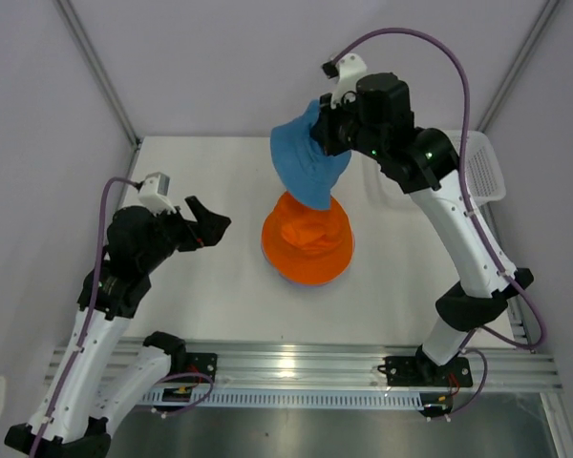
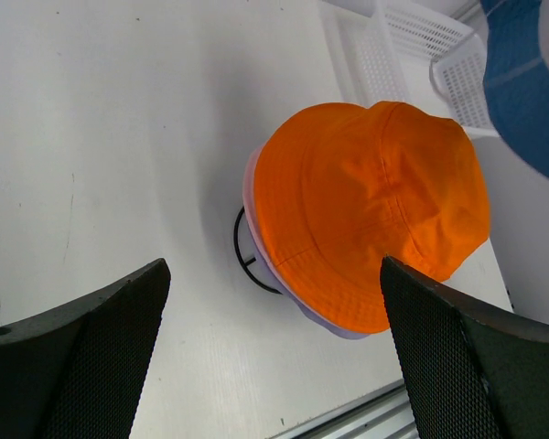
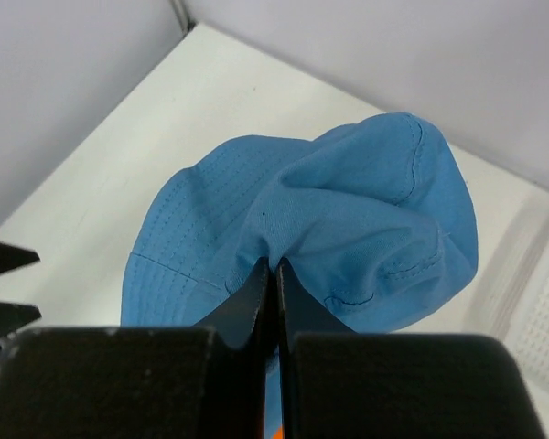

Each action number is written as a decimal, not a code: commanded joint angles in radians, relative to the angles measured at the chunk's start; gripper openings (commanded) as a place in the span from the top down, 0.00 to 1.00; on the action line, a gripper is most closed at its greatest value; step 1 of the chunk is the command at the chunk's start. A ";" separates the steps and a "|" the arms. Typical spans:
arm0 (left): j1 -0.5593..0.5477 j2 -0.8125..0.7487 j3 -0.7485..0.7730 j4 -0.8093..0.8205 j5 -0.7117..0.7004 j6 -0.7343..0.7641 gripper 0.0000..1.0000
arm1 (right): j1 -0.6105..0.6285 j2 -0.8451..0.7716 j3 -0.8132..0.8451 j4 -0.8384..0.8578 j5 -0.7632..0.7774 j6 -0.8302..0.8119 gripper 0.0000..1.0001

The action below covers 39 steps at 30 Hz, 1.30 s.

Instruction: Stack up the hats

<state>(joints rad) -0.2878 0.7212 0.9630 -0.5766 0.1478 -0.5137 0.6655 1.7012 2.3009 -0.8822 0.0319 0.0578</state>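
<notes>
An orange hat (image 1: 307, 239) (image 2: 375, 201) sits on top of a lavender hat (image 2: 342, 330), of which only the brim edge shows. Both rest on a black wire stand (image 2: 242, 254) at the table's middle. A blue hat (image 1: 306, 164) (image 3: 348, 210) hangs in the air just above and behind the orange one. My right gripper (image 1: 328, 134) (image 3: 275, 267) is shut on a pinch of the blue hat's crown fabric. To the left of the stack, my left gripper (image 1: 208, 226) (image 2: 273, 270) stands open and holds nothing.
A white mesh basket (image 1: 479, 170) (image 2: 398, 50) stands at the back right, beside the right arm. The table (image 1: 201, 181) is white, with a metal rail (image 1: 296, 367) along its near edge and walls close on three sides.
</notes>
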 commanded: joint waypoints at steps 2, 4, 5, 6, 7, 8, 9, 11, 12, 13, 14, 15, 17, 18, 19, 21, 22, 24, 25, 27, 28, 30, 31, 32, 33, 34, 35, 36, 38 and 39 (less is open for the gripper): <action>0.006 -0.057 0.028 -0.032 -0.042 0.014 0.01 | 0.101 0.026 0.081 -0.116 0.111 -0.047 1.00; 0.007 -0.065 0.022 -0.035 -0.045 0.014 0.01 | 0.175 0.046 0.098 -0.144 0.186 -0.053 1.00; 0.006 -0.069 0.019 -0.037 -0.044 0.012 0.01 | 0.199 0.049 0.101 -0.159 0.218 -0.053 1.00; 0.006 -0.074 0.016 -0.037 -0.042 0.011 0.00 | 0.221 0.052 0.101 -0.167 0.267 -0.093 1.00; 0.007 -0.074 0.013 -0.037 -0.040 0.011 0.01 | 0.250 0.057 0.100 -0.175 0.284 -0.099 1.00; 0.007 -0.075 0.011 -0.037 -0.040 0.007 0.01 | 0.258 0.069 0.101 -0.199 0.292 -0.102 1.00; 0.007 -0.078 0.010 -0.039 -0.037 0.007 0.00 | 0.263 0.075 0.103 -0.213 0.293 -0.099 1.00; 0.006 -0.080 0.006 -0.037 -0.034 0.006 0.00 | 0.266 0.090 0.101 -0.248 0.299 -0.087 1.00; 0.007 -0.086 0.006 -0.037 -0.031 0.003 0.01 | 0.272 0.098 0.101 -0.273 0.293 -0.075 1.00; 0.006 -0.088 0.005 -0.035 -0.033 0.001 0.01 | 0.275 0.098 0.101 -0.273 0.293 -0.070 1.00; 0.006 -0.089 0.002 -0.035 -0.034 0.001 0.00 | 0.279 0.100 0.101 -0.291 0.296 -0.064 1.00; 0.007 -0.091 0.002 -0.037 -0.034 0.000 0.01 | 0.286 0.098 0.101 -0.300 0.299 -0.062 1.00; 0.007 -0.092 -0.003 -0.035 -0.034 -0.002 0.01 | 0.296 0.091 0.091 -0.320 0.298 -0.038 1.00; 0.006 -0.092 -0.006 -0.031 -0.034 -0.003 0.00 | 0.299 0.087 0.083 -0.325 0.299 -0.035 1.00; 0.006 -0.091 -0.006 -0.029 -0.027 -0.009 0.00 | 0.301 0.083 0.056 -0.327 0.301 -0.027 1.00; 0.007 -0.089 -0.020 -0.003 -0.008 -0.019 0.00 | 0.306 0.072 0.028 -0.321 0.286 -0.013 1.00; 0.007 -0.088 -0.023 0.004 0.015 -0.029 0.00 | 0.307 0.068 0.014 -0.310 0.272 -0.006 1.00; 0.006 -0.078 -0.038 0.030 0.036 -0.046 0.01 | 0.316 0.060 -0.023 -0.296 0.250 0.016 1.00; 0.007 -0.077 -0.044 0.041 0.048 -0.064 0.01 | 0.319 0.049 -0.038 -0.276 0.244 0.026 1.00; 0.006 -0.066 -0.067 0.078 0.094 -0.083 0.01 | 0.332 0.037 -0.081 -0.250 0.221 0.051 1.00; 0.006 -0.063 -0.070 0.087 0.108 -0.101 0.01 | 0.333 0.019 -0.102 -0.233 0.224 0.062 1.00; 0.007 -0.060 -0.095 0.116 0.139 -0.123 0.00 | 0.339 -0.001 -0.177 -0.176 0.243 0.077 0.96; 0.006 -0.060 -0.099 0.133 0.153 -0.146 0.00 | 0.341 -0.012 -0.204 -0.155 0.249 0.080 0.96; 0.007 -0.060 -0.125 0.167 0.167 -0.158 0.00 | 0.342 -0.034 -0.228 -0.108 0.246 0.082 0.97; 0.006 -0.063 -0.136 0.188 0.194 -0.172 0.01 | 0.341 -0.044 -0.277 -0.083 0.241 0.086 0.97; 0.007 -0.062 -0.144 0.207 0.206 -0.198 0.00 | 0.341 -0.058 -0.303 -0.019 0.229 0.085 0.98; 0.006 -0.062 -0.173 0.234 0.216 -0.210 0.00 | 0.342 -0.089 -0.331 0.017 0.212 0.083 0.98; 0.006 -0.060 -0.181 0.248 0.228 -0.223 0.00 | 0.342 -0.107 -0.362 0.053 0.206 0.083 0.99; 0.006 -0.055 -0.210 0.286 0.239 -0.256 0.00 | 0.342 -0.161 -0.452 0.165 0.177 0.080 1.00; 0.007 -0.055 -0.217 0.302 0.248 -0.269 0.01 | 0.342 -0.178 -0.481 0.198 0.171 0.080 1.00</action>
<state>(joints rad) -0.2867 0.6628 0.7727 -0.3866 0.3298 -0.7048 1.0042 1.6260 1.8759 -0.8906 0.2348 0.1181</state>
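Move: The right gripper still holds the blue hat; the orange hat on top of the stack lies about 5 cm back from it, 2 cm left and 26 cm lower, with the wire rack under it. The emptied white basket is some 23 cm ahead and 36 cm right of the right hand, far below. From the open left gripper, the blue hat is about 11 cm ahead, 24 cm right and 8 cm up; the orange hat is 8 cm ahead, 23 cm right and 12 cm down. Keep the right fingers shut on the blue hat and lower it some 14 cm towards the orange hat, drawing back about 10 cm and drifting left, left side rolling down and fingertips tipping down. Ease the left gripper slightly back and up, then send it about 4 cm right and a little down towards the hats, left side rolling down, fingers wide open. ##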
